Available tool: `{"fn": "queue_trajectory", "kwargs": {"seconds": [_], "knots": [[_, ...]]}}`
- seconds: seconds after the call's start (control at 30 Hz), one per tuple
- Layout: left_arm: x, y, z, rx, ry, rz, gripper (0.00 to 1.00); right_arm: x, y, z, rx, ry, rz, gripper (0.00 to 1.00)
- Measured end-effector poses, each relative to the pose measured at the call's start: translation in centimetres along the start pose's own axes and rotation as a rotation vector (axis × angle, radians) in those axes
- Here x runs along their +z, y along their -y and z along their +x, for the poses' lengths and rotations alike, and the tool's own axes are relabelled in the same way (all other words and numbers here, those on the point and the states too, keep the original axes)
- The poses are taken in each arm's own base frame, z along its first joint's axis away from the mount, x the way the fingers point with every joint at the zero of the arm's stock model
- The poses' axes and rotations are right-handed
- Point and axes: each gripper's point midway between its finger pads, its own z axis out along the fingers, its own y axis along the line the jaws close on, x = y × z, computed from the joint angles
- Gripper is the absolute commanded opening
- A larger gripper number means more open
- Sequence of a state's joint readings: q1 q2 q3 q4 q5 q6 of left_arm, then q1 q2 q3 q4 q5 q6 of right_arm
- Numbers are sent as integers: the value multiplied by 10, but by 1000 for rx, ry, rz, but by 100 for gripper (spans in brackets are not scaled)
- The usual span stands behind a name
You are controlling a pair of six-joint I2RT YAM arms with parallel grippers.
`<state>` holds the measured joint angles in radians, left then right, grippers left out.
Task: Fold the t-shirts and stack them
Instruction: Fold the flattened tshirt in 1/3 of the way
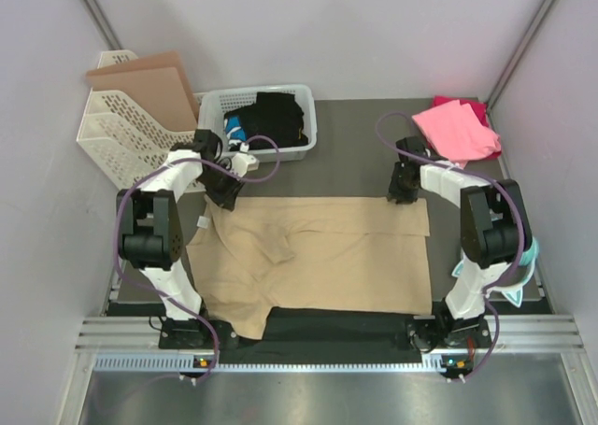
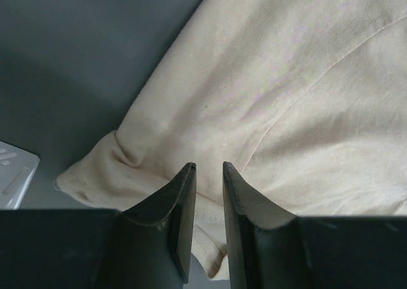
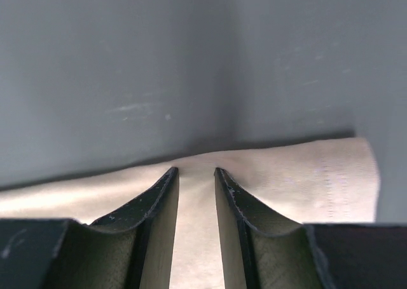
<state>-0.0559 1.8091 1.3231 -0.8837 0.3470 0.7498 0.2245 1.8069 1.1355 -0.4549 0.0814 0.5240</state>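
Note:
A large tan t-shirt (image 1: 318,257) lies spread on the dark table, its far part doubled over into a straight strip. My left gripper (image 1: 224,193) sits over the shirt's far-left corner. In the left wrist view (image 2: 208,167) its jaws stand narrowly parted, with a rumpled hem of the tan cloth (image 2: 286,98) between them. My right gripper (image 1: 402,196) is at the far-right edge. Its jaws (image 3: 195,170) also stand slightly apart, astride the cloth's edge (image 3: 305,168). A bright pink t-shirt (image 1: 453,129) lies folded on a darker magenta one (image 1: 476,107) at the far right.
A white basket (image 1: 266,90) with dark clothes (image 1: 280,117) stands at the back centre. White file racks (image 1: 121,131) holding a brown cardboard sheet (image 1: 154,79) stand at the back left. A black mat (image 1: 346,327) shows under the shirt's near edge. Grey walls close in on both sides.

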Motion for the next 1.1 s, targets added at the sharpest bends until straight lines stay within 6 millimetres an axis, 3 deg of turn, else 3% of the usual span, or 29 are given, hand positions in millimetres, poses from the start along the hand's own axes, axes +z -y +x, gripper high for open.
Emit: {"fn": "queue_trajectory", "kwargs": {"seconds": [0.17, 0.47, 0.6, 0.7, 0.97, 1.1], "knots": [[-1, 0, -3, 3, 8, 1, 29, 1, 15, -9, 22, 18, 41, 31], [5, -8, -5, -9, 23, -18, 28, 1, 17, -10, 18, 21, 48, 31], [15, -24, 13, -61, -6, -17, 27, 1, 17, -10, 13, 21, 48, 31], [19, -44, 40, -127, -41, -28, 27, 1, 17, -10, 13, 21, 47, 31], [5, -68, 58, -152, -39, -70, 26, 1, 17, -9, 14, 24, 45, 31], [-6, -86, 78, -156, -69, -120, 26, 1, 17, -9, 14, 24, 45, 31]]}}
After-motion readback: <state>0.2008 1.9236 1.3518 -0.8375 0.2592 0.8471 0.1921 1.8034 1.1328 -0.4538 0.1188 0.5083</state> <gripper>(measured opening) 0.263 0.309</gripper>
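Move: The t-shirt's far left corner lies about 5 cm left, 3 cm ahead and 4 cm below the left hand, which is still over the cloth. Its white tag is some 6 cm left and 4 cm back of that hand; the bin of dark clothes stands roughly 21 cm ahead and 8 cm right. From the right hand, the shirt's far right corner is about 6 cm right and 1 cm ahead, barely below; the pink shirts lie 17 cm ahead and 14 cm right. The t-shirt's far left corner is passed by the left hand, which first lingers, then sinks 3 to 4 cm and sweeps about 11 cm left, turning some 10 degrees counter-clockwise, to low over bare table beyond the shirt's edge, fingers still parted. The right hand slides 2 cm right along the far edge towards its corner, then stays there low at the cloth. ##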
